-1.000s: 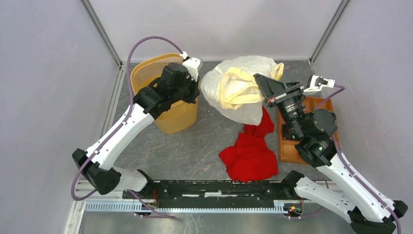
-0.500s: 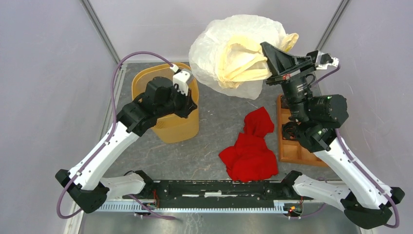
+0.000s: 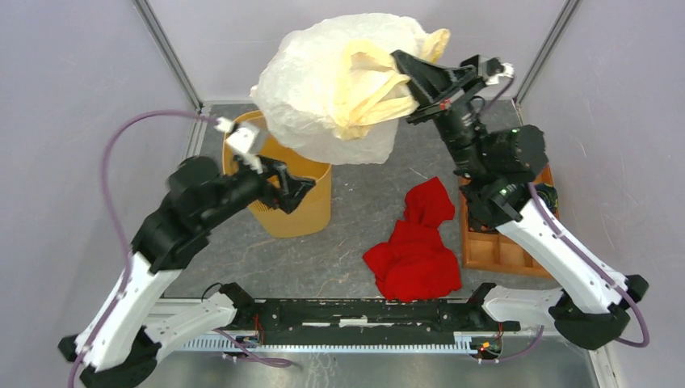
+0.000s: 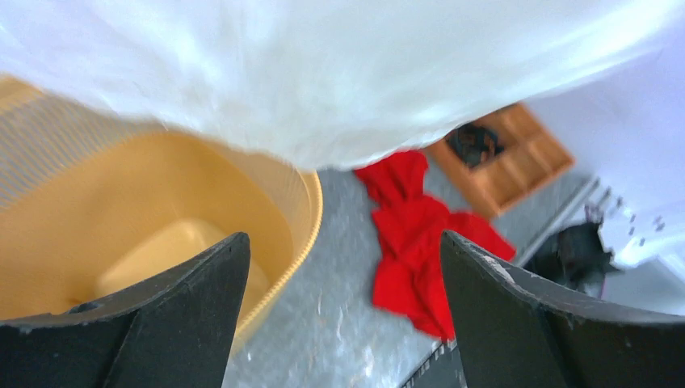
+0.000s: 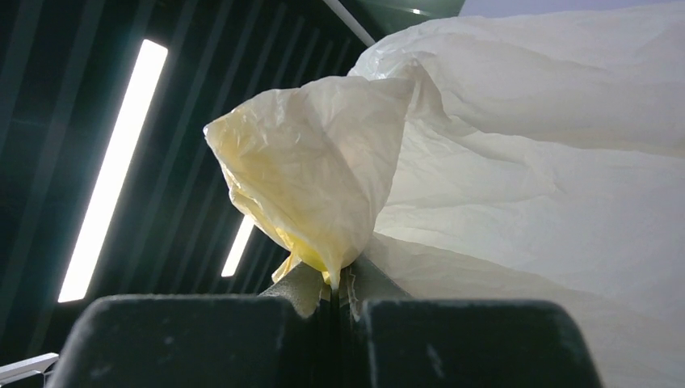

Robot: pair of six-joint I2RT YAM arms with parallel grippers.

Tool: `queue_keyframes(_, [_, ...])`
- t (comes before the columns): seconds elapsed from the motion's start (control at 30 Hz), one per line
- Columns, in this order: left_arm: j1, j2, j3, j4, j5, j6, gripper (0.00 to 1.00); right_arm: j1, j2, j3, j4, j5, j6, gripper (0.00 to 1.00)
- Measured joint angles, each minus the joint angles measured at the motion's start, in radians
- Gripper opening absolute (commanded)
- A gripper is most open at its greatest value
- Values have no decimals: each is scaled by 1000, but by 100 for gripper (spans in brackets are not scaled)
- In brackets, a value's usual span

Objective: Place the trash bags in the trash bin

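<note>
My right gripper [image 3: 406, 79] is shut on the cream-white trash bag [image 3: 323, 89] and holds it high in the air; the bag hangs over the right part of the yellow-orange trash bin [image 3: 303, 212]. In the right wrist view the film [image 5: 323, 178] is pinched between the closed fingers [image 5: 339, 301]. My left gripper [image 3: 300, 187] is open and empty, just above the bin's near right rim. In the left wrist view its fingers [image 4: 194, 307] frame the bin's rim [image 4: 311, 218], with the bag [image 4: 323, 73] overhead.
A red cloth heap [image 3: 416, 246] lies on the grey table right of the bin; it also shows in the left wrist view [image 4: 412, 242]. A brown wooden compartment tray [image 3: 489, 246] stands at the right, under my right arm. Metal frame posts stand at the back corners.
My right gripper has lifted the bag off the table and carried it up and left, over the bin. My left arm has drawn back toward the near side and turned its gripper rightward.
</note>
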Motion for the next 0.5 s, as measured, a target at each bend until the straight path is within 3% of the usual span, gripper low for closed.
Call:
queue_keyframes(0.2, [-1,-232,-42,137,-154,-22,92,98,171,140,12,-37,28,0])
queue_keyframes(0.37, [-1,-330,-92,199,-271,-51,92,193,292,309,4,-38,34,0])
queue_keyframes(0.5, [-1,-367,-130,199,-352,-90,90,237,296,291,-6,-13,71,1])
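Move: The trash bin's middle is roughly 12 cm ahead of the right hand, 23 cm to its left and 50 cm below; the red cloth lies some 4 cm ahead, 8 cm to the right and 64 cm below. The trash bag hanging from the right fingers bulges about 8 cm ahead, 9 cm left and 13 cm below them. From the left hand, the bin's middle is about 12 cm ahead, 6 cm left and 23 cm below. Leftward, about 10 cm, the right hand swings the pinched trash bag high towards the bin, easing slightly back and up and turning some 15 degrees counter-clockwise, fingers still shut on the yellow rim. The left hand, already off the bin and wide open, clears away from it to the left and up, settling slightly at the end, while its fingers tip upward and turn leftward. ##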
